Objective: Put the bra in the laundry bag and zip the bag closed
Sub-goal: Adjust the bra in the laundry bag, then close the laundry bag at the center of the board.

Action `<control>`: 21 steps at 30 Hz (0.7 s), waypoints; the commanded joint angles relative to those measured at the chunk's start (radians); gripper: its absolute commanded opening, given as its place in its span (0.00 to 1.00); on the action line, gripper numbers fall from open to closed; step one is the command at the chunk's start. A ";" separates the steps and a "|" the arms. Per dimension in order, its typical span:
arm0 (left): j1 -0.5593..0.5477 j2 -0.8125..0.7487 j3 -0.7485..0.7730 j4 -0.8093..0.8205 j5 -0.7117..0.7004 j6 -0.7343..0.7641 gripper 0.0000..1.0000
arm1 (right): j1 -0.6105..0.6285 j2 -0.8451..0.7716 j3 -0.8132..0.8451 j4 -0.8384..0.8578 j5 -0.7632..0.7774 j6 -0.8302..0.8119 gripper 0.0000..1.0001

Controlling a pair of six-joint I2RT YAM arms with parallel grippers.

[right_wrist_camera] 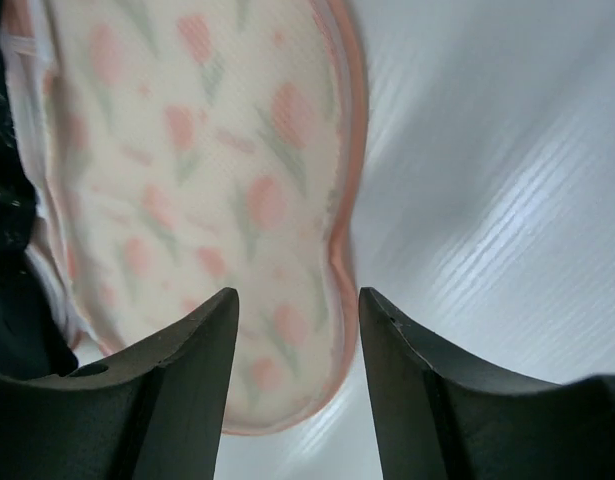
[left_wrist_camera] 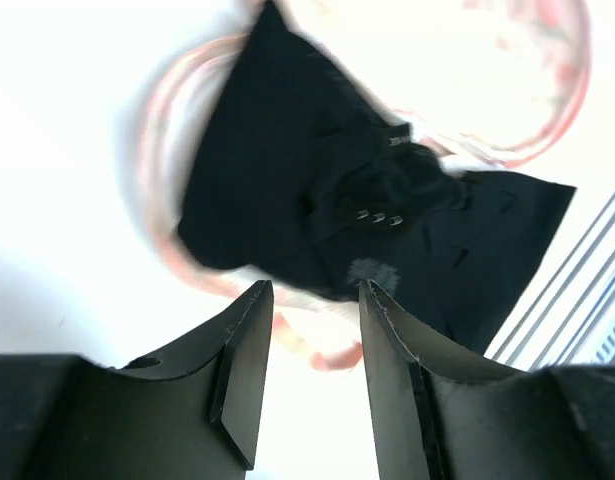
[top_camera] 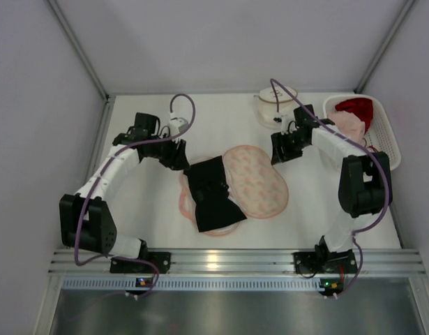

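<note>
The black bra (top_camera: 213,195) lies crumpled across the left half of the pink floral laundry bag (top_camera: 259,181), which lies flat in the middle of the table. My left gripper (top_camera: 181,159) hovers at the bra's upper left corner. In the left wrist view its jaws (left_wrist_camera: 312,290) stand open with nothing between them, the bra (left_wrist_camera: 337,190) just beyond the fingertips. My right gripper (top_camera: 278,152) is over the bag's upper right edge. The right wrist view shows it open (right_wrist_camera: 297,295) above the bag's pink rim (right_wrist_camera: 339,250), holding nothing.
A white basket (top_camera: 390,136) with red and pale pink garments stands at the back right. A round white mesh pouch (top_camera: 273,105) sits at the back, behind the right gripper. An aluminium rail (top_camera: 235,264) runs along the near edge.
</note>
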 commanded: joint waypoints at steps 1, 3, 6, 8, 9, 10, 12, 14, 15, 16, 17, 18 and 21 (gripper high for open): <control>0.104 -0.043 -0.041 0.021 0.045 -0.068 0.46 | 0.000 0.008 -0.007 -0.063 0.101 -0.086 0.52; 0.185 -0.037 -0.067 0.021 0.056 -0.082 0.46 | -0.001 0.032 -0.024 -0.025 0.098 -0.080 0.53; 0.274 -0.027 -0.098 0.020 0.056 -0.088 0.46 | 0.000 0.092 -0.013 0.002 0.101 -0.074 0.53; 0.294 -0.027 -0.107 0.015 0.044 -0.073 0.46 | -0.001 0.126 -0.010 0.012 0.097 -0.074 0.52; 0.302 -0.030 -0.113 0.012 0.042 -0.068 0.46 | 0.000 0.131 -0.011 0.020 0.089 -0.072 0.51; 0.303 -0.032 -0.116 0.011 0.042 -0.063 0.46 | -0.001 0.138 -0.010 0.020 0.071 -0.069 0.50; 0.303 -0.038 -0.124 0.011 0.045 -0.063 0.46 | 0.000 0.138 -0.008 0.025 0.052 -0.066 0.45; 0.305 -0.037 -0.124 0.011 0.050 -0.070 0.46 | 0.000 0.135 -0.007 0.026 0.045 -0.068 0.39; 0.305 -0.031 -0.123 0.012 0.050 -0.073 0.46 | -0.001 0.134 -0.005 0.028 0.042 -0.069 0.35; 0.305 -0.029 -0.121 0.011 0.050 -0.076 0.46 | 0.000 0.132 -0.001 0.025 0.039 -0.071 0.30; 0.305 -0.026 -0.119 0.012 0.047 -0.077 0.46 | 0.000 0.134 0.010 0.022 0.034 -0.072 0.22; 0.305 -0.021 -0.115 0.011 0.042 -0.079 0.46 | -0.001 0.132 0.015 0.017 0.031 -0.074 0.18; 0.305 -0.015 -0.109 0.014 0.043 -0.080 0.46 | -0.014 0.118 0.035 -0.008 0.023 -0.074 0.00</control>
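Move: The bag's right-hand edge lies almost straight below the open right hand, about 6 cm down and 1 cm back and to the right. From that hand the flower-printed flap's middle is roughly 6 cm left and 5 cm back, the black bra on the bag some 22 cm left and 10 cm back, and the white round bag about 23 cm ahead, 1 cm to the right. From the left hand that same edge lies about 33 cm right, 4 cm ahead and 14 cm below. The right hand sinks about 5 cm, easing only slightly right, onto the pink trim at the flap's outer edge, then stays there while its half-open fingers shut and pinch the trim at their tips. Meanwhile the empty left hand draws off to the left by some 9 cm, away from the bra, sinking about 3 cm and turning some 20 degrees counter-clockwise with its fingers kept half open, and then waits. ##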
